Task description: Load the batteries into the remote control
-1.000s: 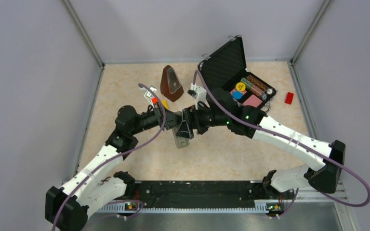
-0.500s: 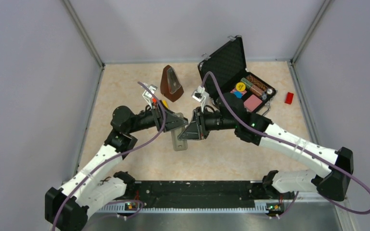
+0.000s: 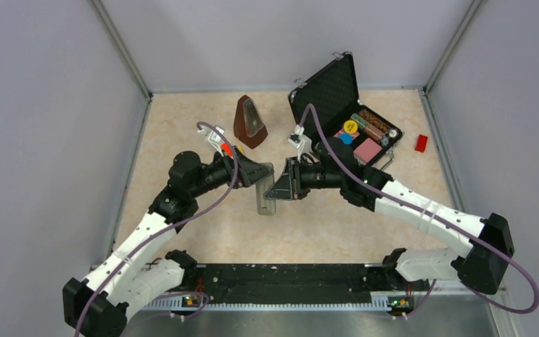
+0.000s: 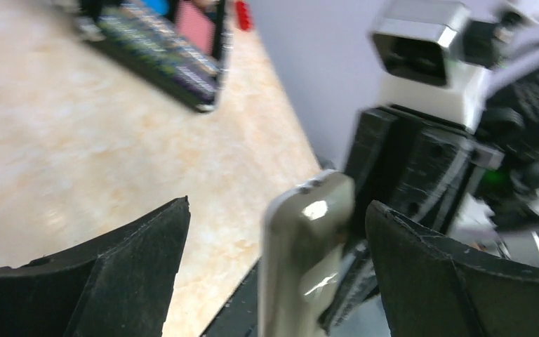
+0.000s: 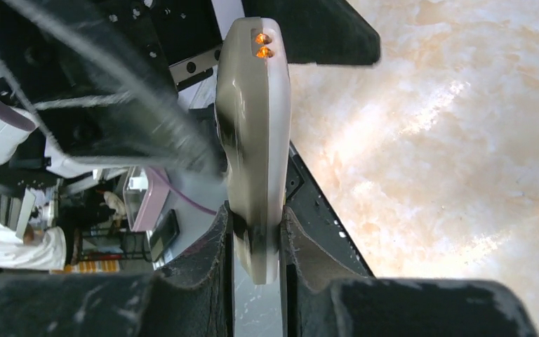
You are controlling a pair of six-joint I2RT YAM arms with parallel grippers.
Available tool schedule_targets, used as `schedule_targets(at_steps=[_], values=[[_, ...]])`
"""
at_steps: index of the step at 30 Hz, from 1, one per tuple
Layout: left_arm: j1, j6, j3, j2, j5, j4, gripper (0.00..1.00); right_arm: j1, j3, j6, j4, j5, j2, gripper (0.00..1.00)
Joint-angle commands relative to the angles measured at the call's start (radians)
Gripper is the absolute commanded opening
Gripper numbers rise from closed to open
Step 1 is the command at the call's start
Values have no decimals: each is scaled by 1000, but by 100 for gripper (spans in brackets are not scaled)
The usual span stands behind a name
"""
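The remote control (image 3: 264, 192) is held flat above the middle of the table, one end pointing to the front. My right gripper (image 3: 282, 188) is shut on it; in the right wrist view both fingers (image 5: 221, 242) press the sides of the remote control (image 5: 253, 133) near its lower end. My left gripper (image 3: 258, 173) stands open around the back part, and in the left wrist view the remote control (image 4: 302, 267) sits between the spread fingers (image 4: 133, 267) without touching either. The left gripper (image 4: 277, 206) holds nothing. The batteries are out of view.
An open black case (image 3: 330, 91) with coloured items stands at the back right. A brown metronome (image 3: 249, 123) stands at the back centre. A red block (image 3: 421, 142) lies near the right wall. Small red and yellow pieces (image 3: 227, 149) lie behind the left wrist.
The right gripper closed on the remote control while the left still held it. The left gripper has since opened and let go, so the remote now is held by the right gripper alone.
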Motion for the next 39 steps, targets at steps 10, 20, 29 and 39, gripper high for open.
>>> schedule_targets(at_steps=[10,20,29,39], values=[[7,69,19,-189,-665,-448,99,-101,-113,24,-73,90,156,0],[9,76,24,-206,-619,-469,99,-145,-105,-63,-88,36,371,0],[9,87,38,-209,-595,-482,99,-184,-78,-147,-186,88,459,11],[8,121,191,-184,-648,-742,99,-184,-26,-146,-322,251,442,54]])
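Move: The right hand already grips the remote control. The bare spot on the table it goes to lies about 24 cm below this hand, some 6 cm to its right and 5 cm ahead. On the table, the yellow block is roughly 25 cm ahead and 12 cm left, and the chip case's tray 30 cm ahead and 28 cm right. From the left hand, that spot is about 9 cm right, level with it fore and aft, and 27 cm down. Still pinching the remote, the right hand lowers it to the table, sinking about 23 cm while easing right and slightly forward, its fingertips tipping down by some 45 degrees. There the fingers open partway and let go, the hand sliding on to the right. The open, empty left hand draws away to the left about 10 cm, dipping and turning counter-clockwise. ##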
